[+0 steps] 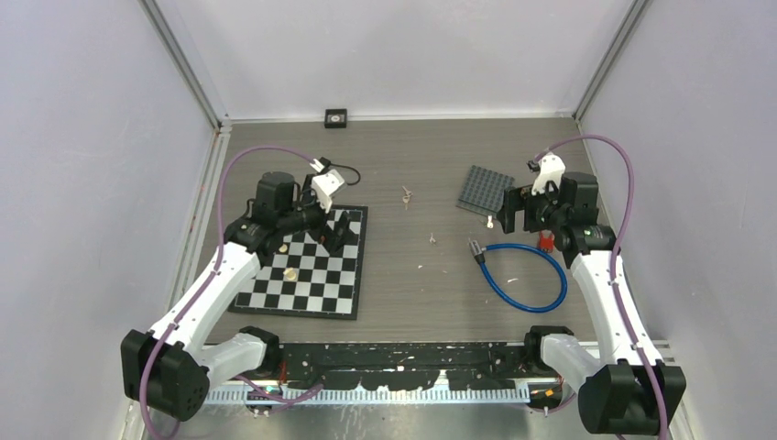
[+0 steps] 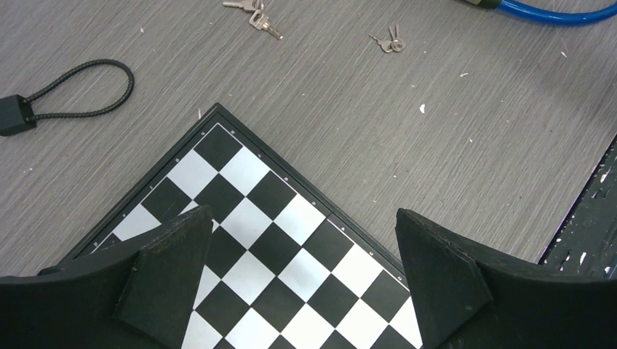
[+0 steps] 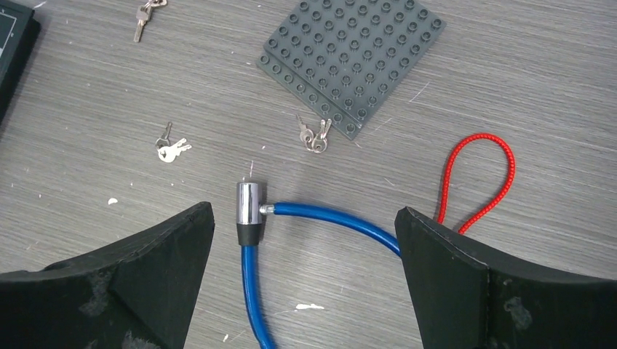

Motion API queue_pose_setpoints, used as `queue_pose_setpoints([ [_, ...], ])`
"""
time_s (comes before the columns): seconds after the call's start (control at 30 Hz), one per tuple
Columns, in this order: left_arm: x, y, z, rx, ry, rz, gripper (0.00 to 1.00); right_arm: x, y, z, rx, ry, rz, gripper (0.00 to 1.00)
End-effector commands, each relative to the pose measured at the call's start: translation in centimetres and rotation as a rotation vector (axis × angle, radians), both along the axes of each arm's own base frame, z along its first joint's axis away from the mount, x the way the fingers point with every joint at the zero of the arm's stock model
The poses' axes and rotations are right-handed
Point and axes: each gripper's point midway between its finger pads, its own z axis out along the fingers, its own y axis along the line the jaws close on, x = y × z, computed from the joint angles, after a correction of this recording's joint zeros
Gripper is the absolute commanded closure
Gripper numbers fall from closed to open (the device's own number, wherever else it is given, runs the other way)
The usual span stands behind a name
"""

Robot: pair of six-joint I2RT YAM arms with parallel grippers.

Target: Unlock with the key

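A blue cable lock (image 3: 251, 291) lies looped on the table, its chrome cylinder (image 3: 249, 207) below and between my right gripper's fingers. My right gripper (image 3: 304, 211) hangs open above it, holding nothing. Small key bunches lie loose: one (image 3: 314, 138) at the grey plate's corner, one (image 3: 171, 150) left of the cylinder, one (image 3: 145, 14) farther back. My left gripper (image 2: 302, 213) hovers open and empty over a corner of the chessboard (image 2: 247, 218). From there, two key bunches (image 2: 255, 16) (image 2: 389, 42) show on the table beyond the board.
A grey studded plate (image 3: 353, 62) lies behind the blue lock. A red cable loop (image 3: 480, 174) sits to its right. A black cable lock (image 2: 14, 113) lies behind the chessboard (image 1: 311, 266), which carries small brass pieces (image 1: 290, 273). A small black box (image 1: 335, 117) sits at the back wall.
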Motion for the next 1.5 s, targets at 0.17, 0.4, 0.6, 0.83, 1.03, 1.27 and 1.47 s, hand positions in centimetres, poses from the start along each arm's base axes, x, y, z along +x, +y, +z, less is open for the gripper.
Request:
queue_pose_setpoints([
  [0.17,1.5,0.2,1.5,-0.009,-0.067,0.052,0.0,-0.1,0.6,0.1,-0.023,-0.007,0.082,0.0],
  [0.4,2.2,0.3,1.9,0.078,-0.072,0.002,0.0,-0.3,1.2,0.3,-0.032,0.002,0.127,0.0],
  [0.6,1.6,-0.8,0.2,0.062,0.019,-0.035,0.0,-2.9,4.1,-1.8,-0.145,0.125,0.316,0.02],
  [0.83,0.6,-1.1,-0.9,0.056,0.022,-0.055,0.0,-6.1,5.3,-9.1,-0.358,0.291,0.458,0.13],
  [1.03,0.1,-1.4,-1.7,0.043,0.055,-0.078,0.0,-6.2,5.5,-11.6,-0.363,0.385,0.47,0.21],
  [1.27,0.0,-1.3,-1.4,0.041,0.033,-0.076,0.0,-7.1,5.3,-13.6,-0.368,0.501,0.489,0.32],
  [1.47,0.0,-1.4,-1.7,0.04,0.033,-0.08,0.0,-6.6,5.8,-14.5,-0.376,0.581,0.542,0.4],
])
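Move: The blue cable lock's metal body lies about 3 cm back and 5 cm to the left of the right hand, some 17 cm below it. The small keys beside the grey stud plate are roughly 9 cm farther out than that lock body and 4 cm to its right, with the plate beyond them; another pair of keys lies some 11 cm to its left and 4 cm farther out. From the left hand, the lock body is level and about 37 cm to the right. Sink the right gripper about 15 cm towards the blue lock, drawing it back about 8 cm and swinging it some 5 cm left, so it comes down low on the near side of the lock body. Tip the fingers steeply down, turn the hand nearly 30 degrees counter-clockwise, and close the fingers about a third of the way. Ease the empty left gripper 2 cm forward and back, then let it end 3 cm lower over the chessboard, fingers open. ##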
